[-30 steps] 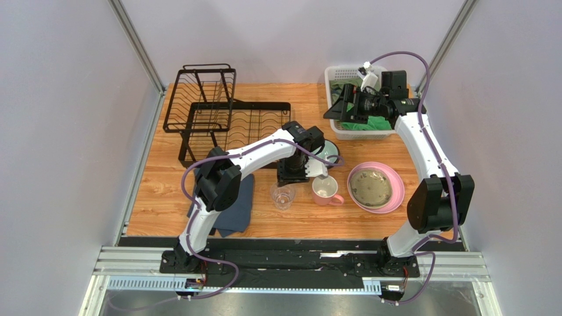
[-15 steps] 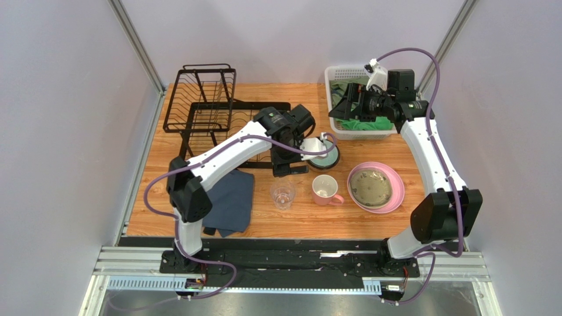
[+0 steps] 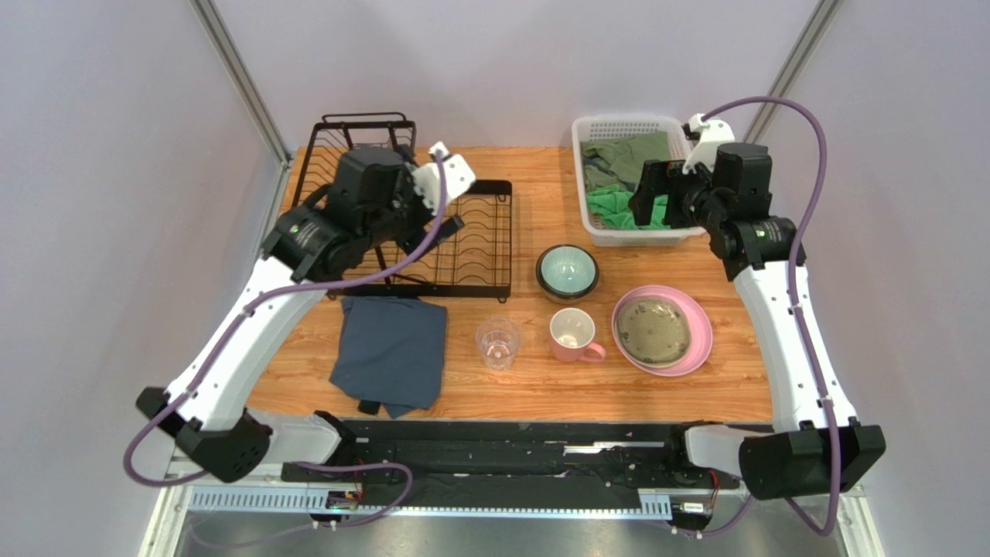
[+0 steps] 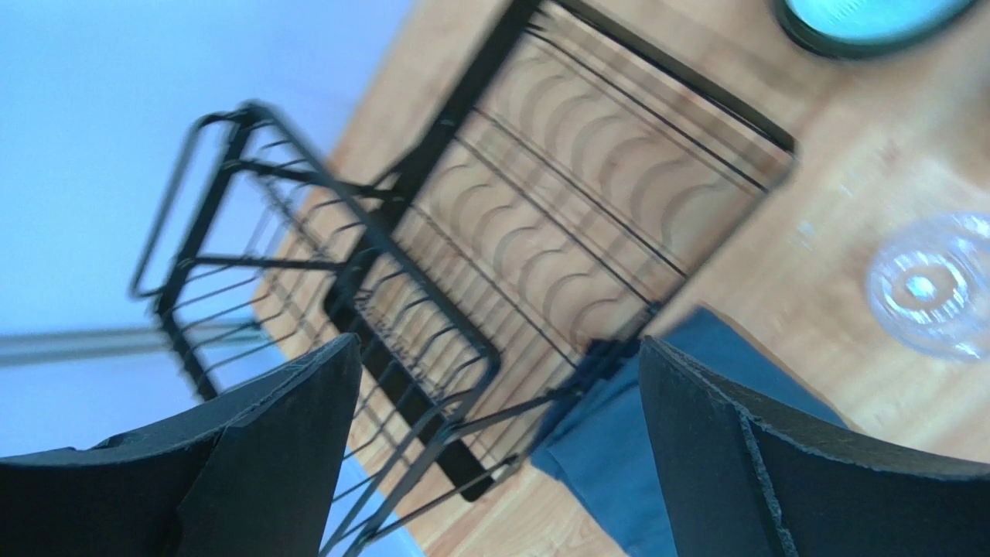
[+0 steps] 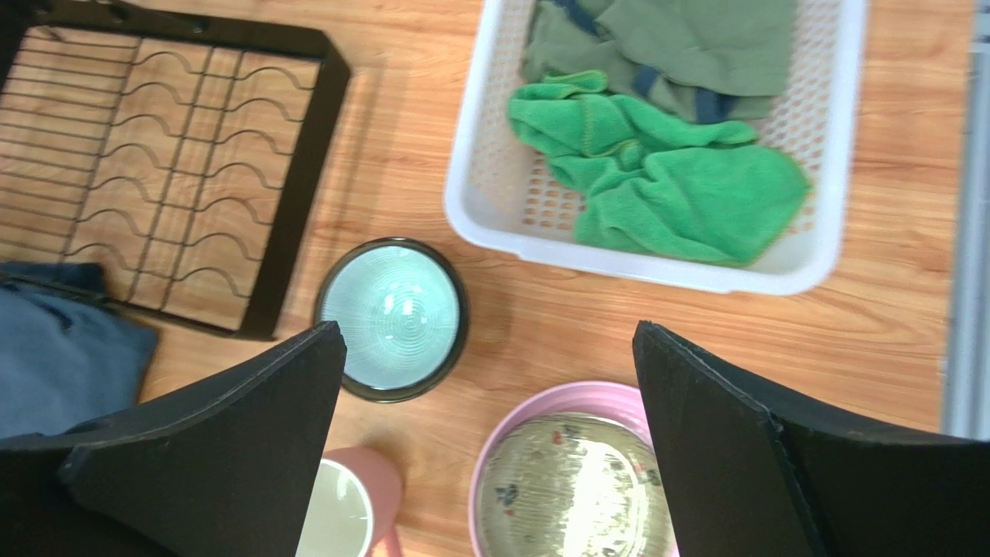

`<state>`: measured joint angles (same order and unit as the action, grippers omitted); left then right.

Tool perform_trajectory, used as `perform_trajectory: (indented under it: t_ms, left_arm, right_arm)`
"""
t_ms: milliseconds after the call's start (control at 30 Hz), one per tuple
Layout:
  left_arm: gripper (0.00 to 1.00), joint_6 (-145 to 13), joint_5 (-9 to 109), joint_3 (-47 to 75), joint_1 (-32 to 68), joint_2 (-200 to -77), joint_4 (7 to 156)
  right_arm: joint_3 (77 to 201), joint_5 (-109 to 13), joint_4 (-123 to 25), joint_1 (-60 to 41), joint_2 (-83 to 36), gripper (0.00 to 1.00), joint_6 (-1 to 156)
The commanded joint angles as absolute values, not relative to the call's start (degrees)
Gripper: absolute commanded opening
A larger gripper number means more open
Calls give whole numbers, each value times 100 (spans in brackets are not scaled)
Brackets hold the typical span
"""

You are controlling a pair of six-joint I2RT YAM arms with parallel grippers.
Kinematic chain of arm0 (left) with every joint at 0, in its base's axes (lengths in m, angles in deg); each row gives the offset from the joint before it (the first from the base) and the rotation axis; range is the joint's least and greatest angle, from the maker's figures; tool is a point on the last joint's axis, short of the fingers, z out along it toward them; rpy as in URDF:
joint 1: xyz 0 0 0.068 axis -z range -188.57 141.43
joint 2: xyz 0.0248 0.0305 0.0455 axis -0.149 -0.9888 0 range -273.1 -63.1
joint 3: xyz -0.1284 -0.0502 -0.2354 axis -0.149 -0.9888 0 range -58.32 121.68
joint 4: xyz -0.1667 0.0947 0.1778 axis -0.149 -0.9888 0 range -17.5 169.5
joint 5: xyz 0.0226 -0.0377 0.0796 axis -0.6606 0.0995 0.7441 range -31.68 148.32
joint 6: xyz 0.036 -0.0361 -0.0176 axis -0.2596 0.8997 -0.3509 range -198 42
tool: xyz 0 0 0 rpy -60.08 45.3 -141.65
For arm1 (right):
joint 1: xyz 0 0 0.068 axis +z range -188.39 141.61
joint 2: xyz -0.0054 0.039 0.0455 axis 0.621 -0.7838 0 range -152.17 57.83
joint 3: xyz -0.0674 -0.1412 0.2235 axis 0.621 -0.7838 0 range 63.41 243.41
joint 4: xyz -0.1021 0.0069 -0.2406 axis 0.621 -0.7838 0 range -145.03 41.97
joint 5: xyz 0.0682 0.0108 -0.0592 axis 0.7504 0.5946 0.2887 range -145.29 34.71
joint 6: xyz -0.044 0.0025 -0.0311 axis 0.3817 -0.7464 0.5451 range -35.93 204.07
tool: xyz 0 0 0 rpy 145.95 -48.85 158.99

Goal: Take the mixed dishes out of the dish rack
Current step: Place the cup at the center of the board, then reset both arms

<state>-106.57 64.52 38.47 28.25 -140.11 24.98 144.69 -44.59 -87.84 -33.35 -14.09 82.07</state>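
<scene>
The black wire dish rack (image 3: 395, 221) stands at the back left with nothing on its shelf or slotted tray (image 4: 546, 232). On the table sit the dark bowl with teal inside (image 3: 568, 272), the pink mug (image 3: 573, 334), the clear glass (image 3: 497, 344), and the pink plate (image 3: 695, 337) with the cream plate (image 3: 653, 328) lying in it. My left gripper (image 3: 432, 218) hangs open and empty above the rack. My right gripper (image 3: 654, 197) is open and empty too, high over the white basket's near edge, looking down on the bowl (image 5: 392, 317) and plates.
A folded blue-grey cloth (image 3: 391, 352) lies in front of the rack. A white plastic basket (image 3: 585, 209) of green cloths stands at the back right. Grey walls close in the table on both sides.
My left gripper opened, left the clear glass standing on the table and swung back left above the rack. My right arm pulled back to the right and rose over the basket.
</scene>
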Motion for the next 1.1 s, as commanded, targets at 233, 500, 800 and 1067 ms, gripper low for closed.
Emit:
perform_trajectory:
  t_ms: [233,500,800,1067]
  left_arm:
    - [99,-9989,6983,2298,1333,-12042,4926]
    - [99,-9558,7089,2122,857,-11908,5321]
    - [99,-9092,6808,1691,391,-11785,5849]
    - [99,-8916,6720,1630,268,-11759,5929]
  right_arm:
    - [14278,-5503,-8134,-3356,-791,100,8759]
    - [14515,-5520,-8107,-3356,-844,99,8750]
    - [14585,-5898,-8002,-3356,-756,98,8838]
    - [14717,-5898,-8020,-3356,-808,96,8829]
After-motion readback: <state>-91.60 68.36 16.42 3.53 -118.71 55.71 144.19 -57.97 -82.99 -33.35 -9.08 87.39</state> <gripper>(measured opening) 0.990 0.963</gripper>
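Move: The cup already stands free on the board, about 7 cm back from the left hand, 10 cm to its right and 29 cm below. From that hand the pink mug stands about 5 cm back and 23 cm to the right, also 29 cm down. The dish rack's middle is some 14 cm ahead, 7 cm left and 25 cm below. For the right hand the cup lies about 12 cm back, 23 cm left and 25 cm below. The left hand, empty and already well above the board, swings about 15 cm to the left and rises some 7 cm by the end, away from the cup, while its wrist turns counter-clockwise by about 30 degrees and tips the fingers up nearer level. The right hand, also empty, eases away from the cup, about 4 cm right and about as far up, its fingers lifting and turning slightly clockwise; both grippers stay wide open and touch nothing. ##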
